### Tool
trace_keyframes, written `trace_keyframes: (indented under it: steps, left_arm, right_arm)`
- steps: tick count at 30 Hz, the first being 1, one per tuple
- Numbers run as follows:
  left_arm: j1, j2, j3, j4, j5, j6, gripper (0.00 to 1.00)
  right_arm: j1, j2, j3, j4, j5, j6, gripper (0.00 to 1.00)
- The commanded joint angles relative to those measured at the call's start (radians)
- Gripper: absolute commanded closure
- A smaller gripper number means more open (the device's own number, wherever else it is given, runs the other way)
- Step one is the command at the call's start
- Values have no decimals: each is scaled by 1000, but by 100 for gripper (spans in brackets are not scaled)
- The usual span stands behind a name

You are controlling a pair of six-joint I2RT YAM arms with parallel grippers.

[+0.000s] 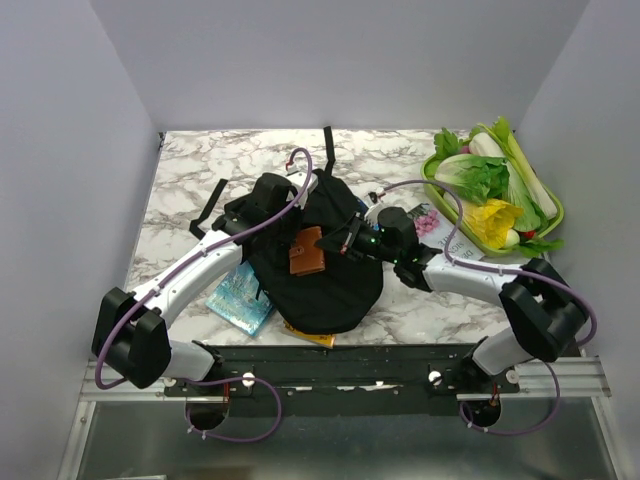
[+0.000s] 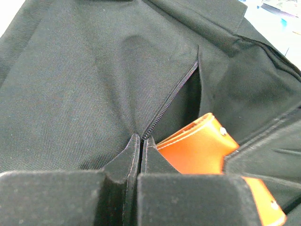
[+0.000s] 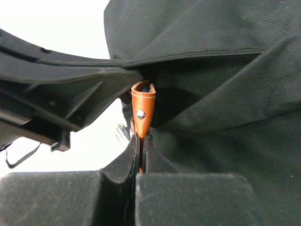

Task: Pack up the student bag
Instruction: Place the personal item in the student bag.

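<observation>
The student bag (image 1: 325, 280) is a black fabric backpack lying in the middle of the marble table. Its zip (image 2: 171, 99) is parted into a dark opening. My left gripper (image 1: 292, 212) is shut on the bag's fabric at the edge of the zip, fingertips (image 2: 141, 140) pinched together. An orange leather case (image 1: 306, 252) sits partly in the opening. My right gripper (image 1: 338, 243) is shut on the case's thin edge; in the right wrist view the case (image 3: 143, 106) stands up from between the pads, just in front of the bag's mouth (image 3: 188, 89).
A green tray (image 1: 548, 228) of vegetables stands at the back right. A teal book (image 1: 240, 297) lies left of the bag, and a yellow one (image 1: 312, 338) pokes out under its near edge. A pink patterned item (image 1: 430, 222) lies right of the bag. Black straps (image 1: 212, 205) trail to the back left.
</observation>
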Motion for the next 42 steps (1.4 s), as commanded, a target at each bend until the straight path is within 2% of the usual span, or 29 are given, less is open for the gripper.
trace_keyframes:
  steps: [1, 7, 16, 29, 35, 39, 42]
  left_arm:
    - [-2, -36, 35, 25, 60, -16, 100]
    - [-2, -37, 50, 6, 98, -28, 100]
    - [-2, -34, 46, -14, 209, -21, 100]
    - [-2, -38, 23, -31, 223, -7, 100]
    - [-2, -44, 17, -35, 197, -2, 100]
    - [-2, -42, 0, -31, 151, 1, 100]
    - [-1, -38, -13, -26, 132, -4, 100]
  right_arm:
    - [3, 76, -24, 9, -55, 35, 99]
    - [-18, 156, -7, 4, -66, 61, 99]
    - [-52, 269, 116, 29, -90, 89, 99]
    - [-112, 321, 186, -13, 126, 170, 99]
    - [-114, 305, 136, 72, 206, 220, 99]
    - [-114, 234, 88, 99, 339, 215, 99]
    - [-94, 197, 77, 52, 460, 226, 99]
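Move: The wallet hangs in the right gripper's closed tips, its middle about 3 cm to the left, 2 cm back and 3 cm below them. The bag's zipped opening is centred roughly 5 cm ahead and 4 cm below, with the pencil case half under the bag some 12 cm right and 8 cm ahead. From the left gripper, which pinches the zip edge, that opening lies about 5 cm right and 2 cm below, and the wallet 3 cm right and 4 cm back. Keep the left gripper shut on the zip edge, letting it ease back about 1 cm to hold the opening. Lower the closed right gripper with the wallet about 6 cm, then drive it some 7 cm forward under the zip edge into the bag, tipping the fingers further down; near the end turn the wrist about 15 degrees clockwise. ##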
